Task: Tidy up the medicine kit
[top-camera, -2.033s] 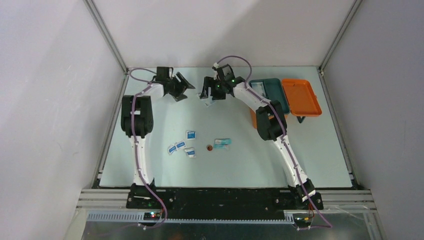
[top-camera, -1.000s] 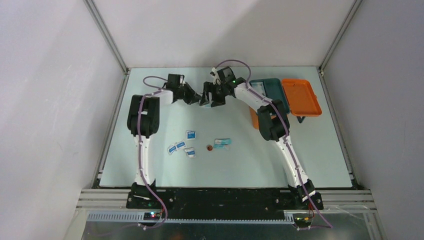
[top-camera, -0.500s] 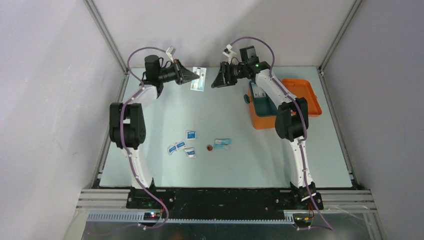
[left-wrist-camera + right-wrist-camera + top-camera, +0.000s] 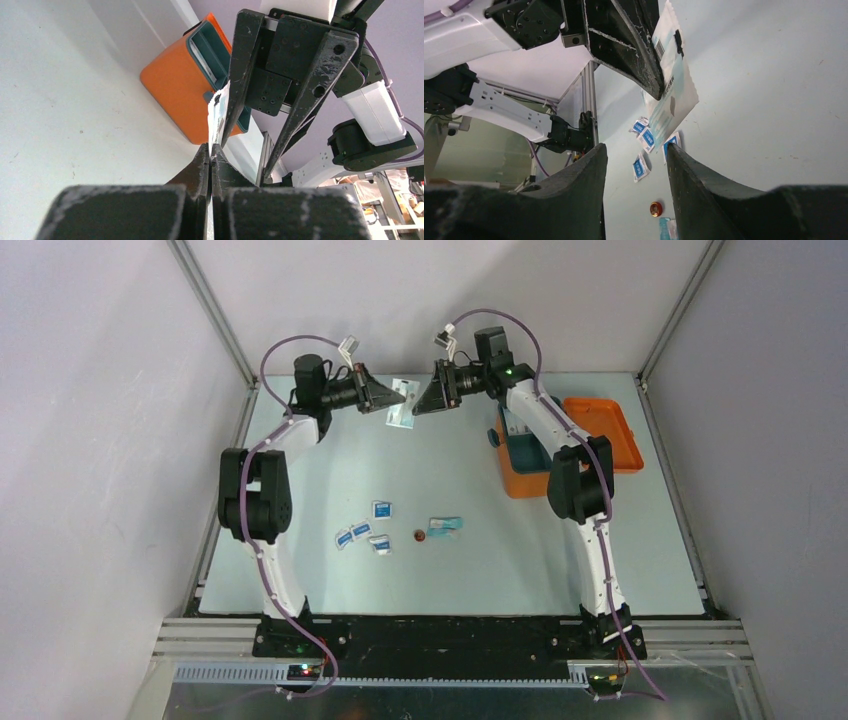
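Observation:
The medicine kit (image 4: pixel 524 472) is an orange box standing open at the right, its lid (image 4: pixel 600 430) folded back; it also shows as the orange box (image 4: pixel 175 92) in the left wrist view. My left gripper (image 4: pixel 388 398) is raised above the far table, shut on a flat white and teal packet (image 4: pixel 400 405), seen edge-on as the packet (image 4: pixel 216 112) from the wrist. My right gripper (image 4: pixel 421 400) faces it, open, fingertips just short of the packet (image 4: pixel 671 95). One right finger (image 4: pixel 239 75) stands right beside the packet's edge.
On the table's middle lie several blue sachets (image 4: pixel 364 532), a small red round cap (image 4: pixel 419 535) and a teal packet (image 4: pixel 445 526). Sachets (image 4: pixel 644 136) and cap (image 4: pixel 655 209) show between my right fingers. Walls and frame posts close the back corners.
Both arms rose from the table, the left carrying the packet. In the last half second my right gripper moved left toward the packet and its jaws narrowed.

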Tool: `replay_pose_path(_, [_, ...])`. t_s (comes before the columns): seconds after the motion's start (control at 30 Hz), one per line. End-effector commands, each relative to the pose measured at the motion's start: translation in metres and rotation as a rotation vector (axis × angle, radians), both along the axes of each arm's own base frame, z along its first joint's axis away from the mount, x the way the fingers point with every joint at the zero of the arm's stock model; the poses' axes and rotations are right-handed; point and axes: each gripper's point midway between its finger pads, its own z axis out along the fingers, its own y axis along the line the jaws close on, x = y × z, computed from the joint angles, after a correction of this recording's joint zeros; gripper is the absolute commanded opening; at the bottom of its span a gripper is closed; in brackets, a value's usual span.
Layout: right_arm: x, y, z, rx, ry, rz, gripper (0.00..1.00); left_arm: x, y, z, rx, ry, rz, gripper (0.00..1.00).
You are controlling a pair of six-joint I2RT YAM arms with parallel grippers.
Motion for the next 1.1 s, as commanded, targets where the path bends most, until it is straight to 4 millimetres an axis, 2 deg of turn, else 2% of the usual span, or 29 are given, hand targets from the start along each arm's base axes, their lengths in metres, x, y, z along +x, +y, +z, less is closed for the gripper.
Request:
replay_pose_path(0.0, [0.005, 0.006, 0.022, 0.031, -0.067, -0.002, 0.51, -0.009, -0.007, 0.041, -0.028, -0.124, -0.037, 0.00])
replay_pose_path(0.27, [0.016, 0.012, 0.009, -0.029, -0.075, -0.070, 0.48, -0.014, -0.009, 0.045, -0.032, -0.140, -0.047, 0.00])
replay_pose_path(0.33, [0.016, 0.015, 0.009, -0.027, -0.082, -0.069, 0.39, -0.014, -0.009, 0.046, -0.033, -0.140, -0.046, 0.00])
replay_pose_path(0.37, [0.016, 0.016, 0.008, -0.026, -0.085, -0.067, 0.29, -0.014, -0.009, 0.046, -0.033, -0.141, -0.046, 0.00])
replay_pose_path(0.47, [0.016, 0.020, 0.008, -0.026, -0.096, -0.065, 0.12, -0.013, -0.009, 0.046, -0.034, -0.138, -0.043, 0.02])
replay_pose_path(0.53, [0.016, 0.020, 0.010, -0.027, -0.101, -0.067, 0.01, -0.012, -0.009, 0.046, -0.034, -0.136, -0.035, 0.18])
replay_pose_path(0.57, [0.016, 0.018, 0.012, -0.027, -0.109, -0.069, 0.00, -0.012, -0.008, 0.045, -0.034, -0.133, -0.032, 0.33])
replay_pose_path(0.63, [0.018, 0.012, 0.020, -0.028, -0.125, -0.080, 0.00, -0.010, -0.007, 0.043, -0.032, -0.126, -0.015, 0.48])
replay_pose_path(0.73, [0.020, -0.013, 0.031, -0.061, -0.159, -0.109, 0.00, 0.001, 0.007, 0.035, -0.005, -0.061, 0.087, 0.58])
replay_pose_path(0.8, [0.012, -0.034, 0.052, -0.087, -0.213, -0.124, 0.00, 0.006, 0.019, 0.027, 0.029, -0.015, 0.148, 0.67])
replay_pose_path(0.83, [0.012, -0.042, 0.054, -0.106, -0.218, -0.141, 0.00, 0.010, 0.026, 0.024, 0.045, -0.018, 0.177, 0.73])
replay_pose_path(0.87, [0.009, -0.058, 0.065, -0.120, -0.235, -0.164, 0.00, 0.008, 0.029, 0.022, 0.060, 0.007, 0.189, 0.83])
replay_pose_path(0.9, [0.008, -0.068, 0.062, -0.146, -0.221, -0.189, 0.00, 0.012, 0.034, 0.020, 0.097, -0.017, 0.220, 0.95])
replay_pose_path(0.93, [0.005, -0.085, 0.071, -0.166, -0.224, -0.220, 0.00, 0.007, 0.036, 0.011, 0.135, 0.034, 0.229, 0.98])
replay_pose_path(0.97, [0.008, -0.097, 0.066, -0.210, -0.229, -0.257, 0.00, 0.012, 0.040, 0.009, 0.197, -0.005, 0.254, 0.99])
replay_pose_path(1.0, [0.004, -0.114, 0.066, -0.258, -0.232, -0.279, 0.00, 0.005, 0.042, 0.001, 0.235, 0.040, 0.255, 0.99])
replay_pose_path(1.03, [0.010, -0.127, 0.064, -0.317, -0.247, -0.329, 0.00, 0.005, 0.043, -0.003, 0.274, 0.018, 0.262, 1.00])
replay_pose_path(1.07, [0.004, -0.143, 0.059, -0.371, -0.232, -0.333, 0.00, 0.001, 0.042, -0.002, 0.287, 0.017, 0.263, 1.00])
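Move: The packet is already held out in the left hand's shut fingers, its middle just 1 cm to the right of them. From the half-open right hand it lies about 4 cm to the left, 1 cm ahead and level. The orange box with its green tray stands some 24 cm to the right hand's right, 5 cm back and 16 cm down; the nearest blue sachet lies 8 cm left, 13 cm back, the teal packets 6 cm right, 15 cm back, both some 21 cm below. The right hand eases forward and left by 1 to 2 cm, shuts its fingers on the packet's near edge, and only then do the left fingers let go, opening wide while that hand backs off left about 4 cm, turning slightly counter-clockwise. With the packet pinched, the right hand swings off to the right towards the orange box, about 10 cm and speeding up, rising a couple of centimetres late on as it turns some 15 degrees clockwise. ##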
